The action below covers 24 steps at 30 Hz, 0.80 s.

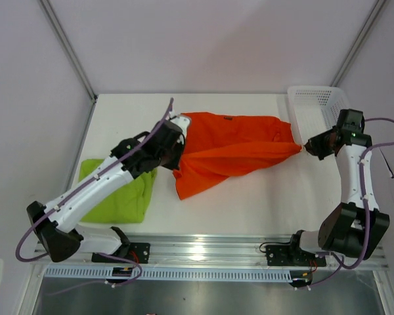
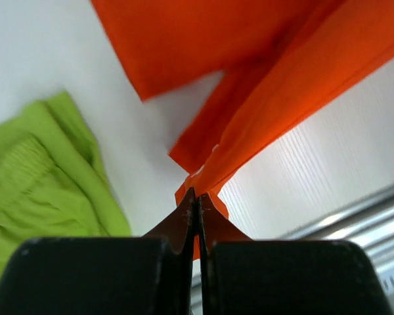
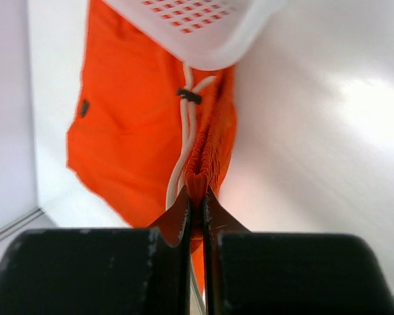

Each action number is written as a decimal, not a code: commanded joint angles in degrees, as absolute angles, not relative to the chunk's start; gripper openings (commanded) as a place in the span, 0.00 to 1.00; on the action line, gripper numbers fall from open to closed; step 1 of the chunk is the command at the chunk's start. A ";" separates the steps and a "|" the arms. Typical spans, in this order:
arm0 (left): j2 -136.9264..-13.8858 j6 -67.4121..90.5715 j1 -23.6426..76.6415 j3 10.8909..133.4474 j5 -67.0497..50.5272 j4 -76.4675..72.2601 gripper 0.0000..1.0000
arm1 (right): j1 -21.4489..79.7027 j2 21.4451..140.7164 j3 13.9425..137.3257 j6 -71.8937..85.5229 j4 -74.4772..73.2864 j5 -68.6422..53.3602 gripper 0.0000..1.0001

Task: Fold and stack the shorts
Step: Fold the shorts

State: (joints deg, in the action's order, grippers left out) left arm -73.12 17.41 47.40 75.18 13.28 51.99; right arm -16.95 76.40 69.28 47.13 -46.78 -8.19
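The orange-red shorts [image 1: 233, 151] hang stretched between both grippers above the table's middle. My left gripper [image 1: 178, 152] is shut on their left end; the left wrist view shows the cloth [image 2: 249, 125] pinched at the fingertips [image 2: 198, 197]. My right gripper [image 1: 306, 147] is shut on the elastic waistband at the right end, seen bunched in the right wrist view [image 3: 207, 157] with a white drawstring [image 3: 184, 138]. The lime green shorts [image 1: 125, 190] lie folded on the table at the left, partly under the left arm, and also show in the left wrist view [image 2: 46, 177].
A white plastic mesh basket [image 1: 315, 108] stands at the table's back right, just behind the right gripper; its rim shows in the right wrist view [image 3: 203, 33]. A metal rail [image 1: 203, 252] runs along the near edge. White walls enclose the table.
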 commanded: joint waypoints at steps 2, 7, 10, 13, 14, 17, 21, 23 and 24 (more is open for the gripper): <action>-76.18 11.25 38.44 84.10 15.12 53.00 0.00 | -15.21 81.82 77.07 53.69 -46.76 -10.28 0.00; -81.55 10.28 32.61 93.06 13.89 53.35 0.00 | -12.13 88.06 83.39 55.98 -45.44 -10.72 0.00; -84.46 10.11 31.38 95.79 14.23 52.21 0.00 | -11.16 91.40 85.51 57.48 -44.65 -10.37 0.00; -87.27 10.46 31.03 97.11 18.88 51.42 0.00 | -10.46 93.95 86.57 59.15 -42.72 -10.63 0.00; -87.88 10.46 30.94 98.77 19.77 51.24 0.00 | -10.20 94.74 87.88 59.32 -42.63 -10.55 0.00; -91.13 10.11 29.97 102.74 21.27 50.71 0.00 | -9.67 97.73 90.52 60.20 -43.33 -9.85 0.00; -95.18 9.32 29.27 108.97 21.71 50.28 0.00 | -10.02 101.15 92.10 61.70 -40.61 -11.34 0.00; -97.99 8.79 29.09 111.26 22.58 49.83 0.00 | -9.93 102.65 93.86 61.87 -40.43 -11.42 0.00; -99.04 8.09 29.09 114.14 22.85 49.92 0.00 | -9.93 103.44 95.96 61.96 -40.34 -11.34 0.00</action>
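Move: Far out beyond the left hand, which already pinches the near leg's hem, lies the hem corner of the shorts' far leg: about 39 cm ahead, straight out, 21 cm below. The folded green garment sits some 24 cm to this hand's left, level with it. From the right hand, still gripping the waistband's near corner, the far waistband corner is about 28 cm ahead, 6 cm left and 18 cm down, and the white basket 23 cm ahead and 11 cm right. Carrying the raised near edge of the shorts out over their far half, both hands sweep forward with fingers kept shut on the orange cloth. The left goes about 17 cm and rises some 7 cm, most of it early, turning roughly 15 degrees counter-clockwise and tipping its fingers up a little; the right goes about 12 cm, first also drifting left, stays near its height and rolls its left side up. ##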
